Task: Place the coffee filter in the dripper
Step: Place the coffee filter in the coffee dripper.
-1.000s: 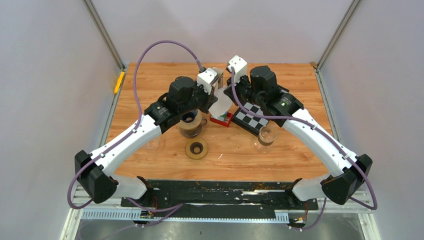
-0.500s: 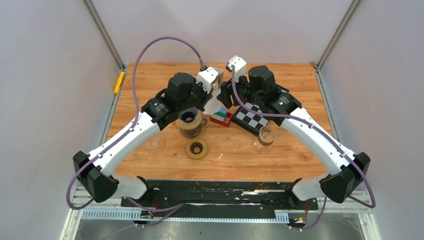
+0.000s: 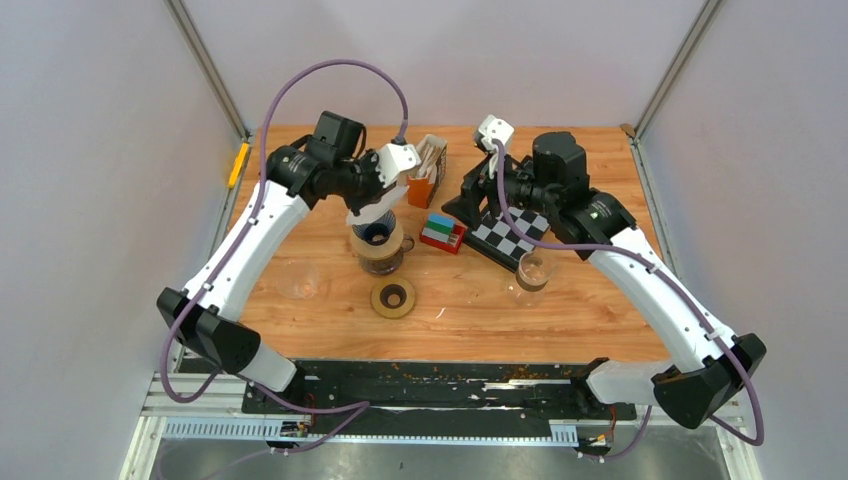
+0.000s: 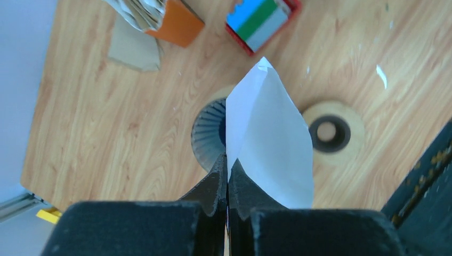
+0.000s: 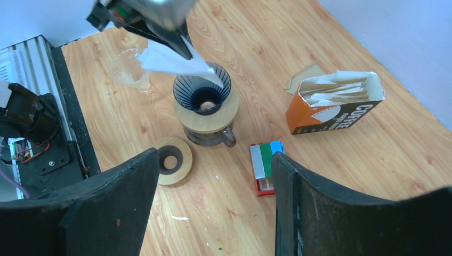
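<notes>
My left gripper [image 4: 228,160] is shut on the edge of a white paper coffee filter [image 4: 272,138], which hangs folded and pointed just above the dripper [image 4: 208,133]. The dripper [image 3: 380,235] is a dark blue ribbed cone on a wooden collar over a glass carafe. In the right wrist view the filter's [image 5: 170,61] tip reaches over the dripper's [image 5: 201,96] rim. My right gripper [image 5: 216,154] stands open and empty, apart from the filter, to the right over the checkerboard in the top view [image 3: 468,192].
An open orange filter box [image 3: 428,170] stands behind the dripper. A red tray of coloured blocks [image 3: 442,230], a checkerboard [image 3: 505,238] and a glass [image 3: 533,272] lie to the right. A wooden ring [image 3: 392,298] and a clear cup [image 3: 300,285] sit in front.
My right gripper has opened, let go of the filter and stayed about where it was. My left arm has swung left and carried the filter over the dripper.
</notes>
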Robot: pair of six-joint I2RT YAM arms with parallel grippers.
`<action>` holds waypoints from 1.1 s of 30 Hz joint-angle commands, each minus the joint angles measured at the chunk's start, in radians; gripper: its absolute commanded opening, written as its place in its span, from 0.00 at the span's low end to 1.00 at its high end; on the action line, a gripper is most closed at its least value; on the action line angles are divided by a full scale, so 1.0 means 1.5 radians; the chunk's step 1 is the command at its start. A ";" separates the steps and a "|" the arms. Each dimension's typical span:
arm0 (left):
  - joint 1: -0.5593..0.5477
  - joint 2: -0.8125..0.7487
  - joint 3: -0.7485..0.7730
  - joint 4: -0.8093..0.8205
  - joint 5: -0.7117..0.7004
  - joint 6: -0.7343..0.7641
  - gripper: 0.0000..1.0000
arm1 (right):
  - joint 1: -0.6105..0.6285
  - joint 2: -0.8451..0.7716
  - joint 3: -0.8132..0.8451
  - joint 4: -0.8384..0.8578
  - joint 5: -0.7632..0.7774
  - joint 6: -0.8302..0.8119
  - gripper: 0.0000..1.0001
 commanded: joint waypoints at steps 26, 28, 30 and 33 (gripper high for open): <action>0.012 0.262 0.217 -0.308 -0.041 0.405 0.00 | -0.041 -0.034 -0.063 0.048 -0.057 -0.036 0.76; 0.012 0.268 0.212 -0.308 -0.040 0.406 0.00 | -0.045 -0.037 -0.066 0.051 -0.065 -0.034 0.76; 0.012 0.270 0.206 -0.307 -0.036 0.407 0.00 | -0.049 -0.039 -0.069 0.054 -0.069 -0.031 0.76; 0.012 0.269 0.204 -0.304 -0.027 0.401 0.04 | -0.055 -0.041 -0.072 0.057 -0.072 -0.027 0.76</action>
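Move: The coffee dripper on its carafe lies almost straight below the left hand, which still holds the filter: its middle is about 16 cm down and 1 cm ahead. On the table, the loose wooden ring is roughly 9 cm back and 3 cm right of that hand, the red block tray some 6 cm ahead and 12 cm right, and the filter box about 15 cm ahead and 9 cm right. From the empty right hand the dripper is some 4 cm ahead, 15 cm left and 22 cm below. The left hand sinks about 9 cm towards the dripper with the filter still pinched between shut fingers, first easing left and slightly back, then forward again, while the wrist turns some 40 degrees, its left side rising and the hand swinging clockwise, so the slanting fingers come to point nearly straight down. The open, empty right hand stays off to the right, settling only a couple of centimetres lower and drifting slightly right. ##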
